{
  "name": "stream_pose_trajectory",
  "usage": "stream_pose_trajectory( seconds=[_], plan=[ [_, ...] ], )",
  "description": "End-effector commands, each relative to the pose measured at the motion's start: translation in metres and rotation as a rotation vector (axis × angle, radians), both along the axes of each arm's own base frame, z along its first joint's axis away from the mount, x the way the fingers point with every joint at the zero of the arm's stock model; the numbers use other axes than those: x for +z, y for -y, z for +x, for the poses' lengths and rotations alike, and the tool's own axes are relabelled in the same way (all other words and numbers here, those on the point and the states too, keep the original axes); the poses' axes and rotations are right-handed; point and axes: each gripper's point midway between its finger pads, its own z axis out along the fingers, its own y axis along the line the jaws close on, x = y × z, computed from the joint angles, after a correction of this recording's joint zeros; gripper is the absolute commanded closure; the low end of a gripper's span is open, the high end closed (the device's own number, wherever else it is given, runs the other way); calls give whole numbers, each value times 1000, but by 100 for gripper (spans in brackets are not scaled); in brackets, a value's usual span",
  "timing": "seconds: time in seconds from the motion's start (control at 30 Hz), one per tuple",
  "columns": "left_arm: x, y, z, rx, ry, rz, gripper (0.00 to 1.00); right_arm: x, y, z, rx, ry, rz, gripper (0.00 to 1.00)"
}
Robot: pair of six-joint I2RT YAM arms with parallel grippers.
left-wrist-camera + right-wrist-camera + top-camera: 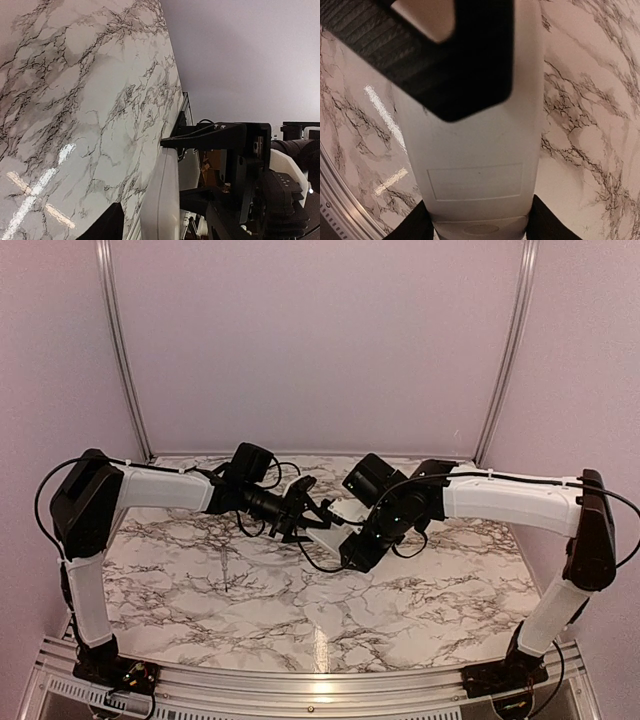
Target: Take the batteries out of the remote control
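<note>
The white remote control (336, 516) hangs in the air above the middle of the marble table, between my two arms. My right gripper (481, 227) is shut on its near end, a dark finger pressed against each long side. The face toward the right wrist camera (475, 165) shows a faint rectangular outline and no opening. My left gripper (150, 220) straddles the remote's other end across its thickness. One finger (445, 60) lies over the face, while the other (107, 225) still stands a small gap off the remote's edge (162, 200). The batteries are hidden.
The marble tabletop (200, 570) lies below both grippers, with pale walls behind and at the sides and a metal rail (320, 680) along the near edge. Cables loop under both wrists near the remote.
</note>
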Motion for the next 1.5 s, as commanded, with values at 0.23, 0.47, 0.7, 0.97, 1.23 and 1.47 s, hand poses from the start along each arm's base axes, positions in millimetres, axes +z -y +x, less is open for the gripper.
stream_pose_trajectory(
  seconds=[0.23, 0.47, 0.7, 0.97, 1.23, 1.47],
  plan=[
    [6, 8, -17, -88, -31, -49, 47, 23, -5, 11, 33, 84, 0, 53],
    [5, 9, -16, -88, -44, -51, 47, 35, -8, 9, 57, 101, 33, 53],
    [6, 8, -18, -96, -58, -55, 49, 42, -14, 2, 125, 117, 52, 53],
    [9, 9, -19, -94, -72, -69, 52, 40, -18, -5, 165, 127, 38, 53],
    [1, 5, -26, -95, -92, -51, 55, 39, -15, -2, 159, 147, 19, 53],
    [0, 8, -29, -104, -90, -50, 65, 38, -14, -2, 161, 151, 14, 53]
  ],
)
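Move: The remote control, already held near one end by the right hand, lies between the left hand's parted fingers. Its middle is about 2 cm back, 2 cm to the right and 1 cm below the left hand. The right gripper's hold on it is some 5 cm back, 5 cm right and 2 cm below the left hand. From the right hand, the remote's middle is roughly 3 cm ahead, 4 cm left and 1 cm above. Back by about 2 cm and slightly up, the left hand slides its straddling fingers, one over the remote and one under, along it towards the right-hand grip, narrowing their gap markedly. The right hand keeps its pinch while lifting about 1.5 cm and turning counter-clockwise some 10 degrees, presenting the remote between those fingers. ##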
